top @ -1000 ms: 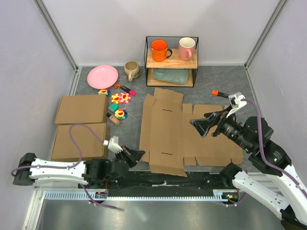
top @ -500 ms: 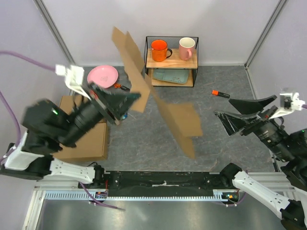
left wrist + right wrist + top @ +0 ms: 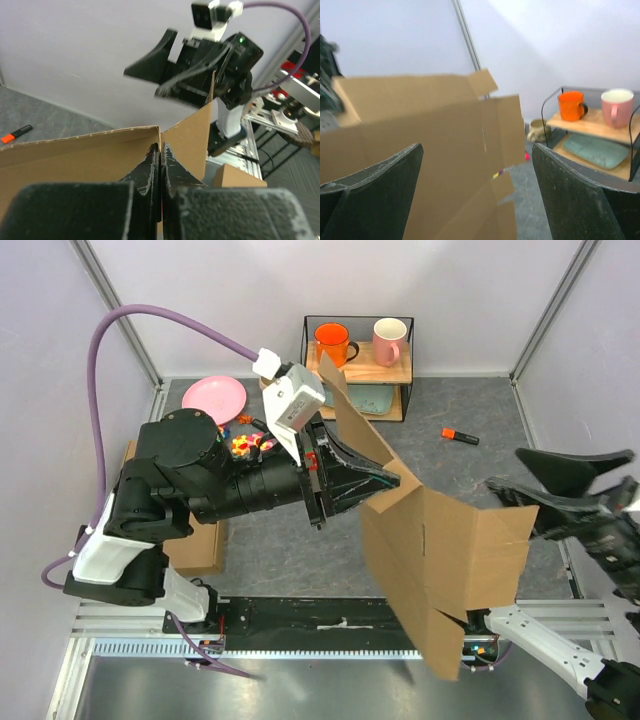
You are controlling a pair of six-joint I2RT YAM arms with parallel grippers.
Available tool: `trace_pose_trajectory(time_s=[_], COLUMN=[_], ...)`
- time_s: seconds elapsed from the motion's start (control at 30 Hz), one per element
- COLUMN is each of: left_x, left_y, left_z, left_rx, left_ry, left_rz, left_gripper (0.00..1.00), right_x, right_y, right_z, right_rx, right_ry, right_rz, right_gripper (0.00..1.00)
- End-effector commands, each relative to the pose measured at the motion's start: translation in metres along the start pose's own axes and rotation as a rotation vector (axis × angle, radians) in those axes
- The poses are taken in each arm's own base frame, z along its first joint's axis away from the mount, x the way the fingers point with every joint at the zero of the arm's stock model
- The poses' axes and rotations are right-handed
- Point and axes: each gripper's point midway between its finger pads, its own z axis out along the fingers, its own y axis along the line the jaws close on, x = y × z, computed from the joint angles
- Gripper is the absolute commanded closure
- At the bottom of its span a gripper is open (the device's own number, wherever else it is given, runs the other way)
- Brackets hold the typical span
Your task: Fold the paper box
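Note:
The paper box is a brown die-cut cardboard sheet held up in the air, tilted, over the table's near right. My left gripper, raised on its arm, is shut on the sheet's upper edge. In the left wrist view the fingertips pinch the cardboard with no gap. My right gripper stands wide open just right of the sheet, apart from it. In the right wrist view the paper box fills the left side beyond the spread fingers.
A wire rack at the back holds an orange mug and a pink mug. A pink plate and small toys lie back left. An orange marker lies at the right. Flat brown boxes show under the left arm.
The left arm has lifted the sheet off the table and swung it up and to the right. The right gripper has drawn back to the right and risen, still open.

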Motion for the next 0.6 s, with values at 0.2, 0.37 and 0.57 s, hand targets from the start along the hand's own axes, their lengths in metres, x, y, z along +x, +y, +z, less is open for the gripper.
trace_pose_trajectory(time_s=[0.2, 0.37, 0.57], left_x=[-0.047, -0.035, 0.002], left_y=[-0.067, -0.092, -0.071], left_z=[-0.066, -0.068, -0.046], left_rx=[0.412, 0.579, 0.506], left_ry=[-0.121, -0.13, -0.049], left_rz=[-0.01, 0.052, 0.127], left_gripper=[0.98, 0.98, 0.98], right_x=[-0.067, -0.063, -0.057], right_y=[-0.006, -0.018, -0.022], right_z=[-0.042, -0.04, -0.039], right_rx=[0.09, 0.148, 0.16], right_ry=[-0.202, -0.202, -0.197], right_rz=[-0.06, -0.062, -0.059], right_gripper=[0.02, 0.02, 0.02])
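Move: The left hand is already shut on an edge of the paper box, still a flat sheet, roughly 50 cm above the table. The sheet's middle hangs about 6 cm to its right and 12 cm below. From the open right hand, that middle is about 9 cm to the left and 5 cm lower. The wire shelf stands some 55 cm ahead of the left hand and the orange marker 48 cm ahead and 33 cm right, both far below. Keeping its pinch on the cardboard edge, the left hand draws the sheet back towards the base about 8 cm, veering some 5 cm left and rising a little, while its wrist turns clockwise by roughly 25 degrees. The right hand, fingers still wide open, backs off to the right and up from the sheet, then eases forward and down slightly. ##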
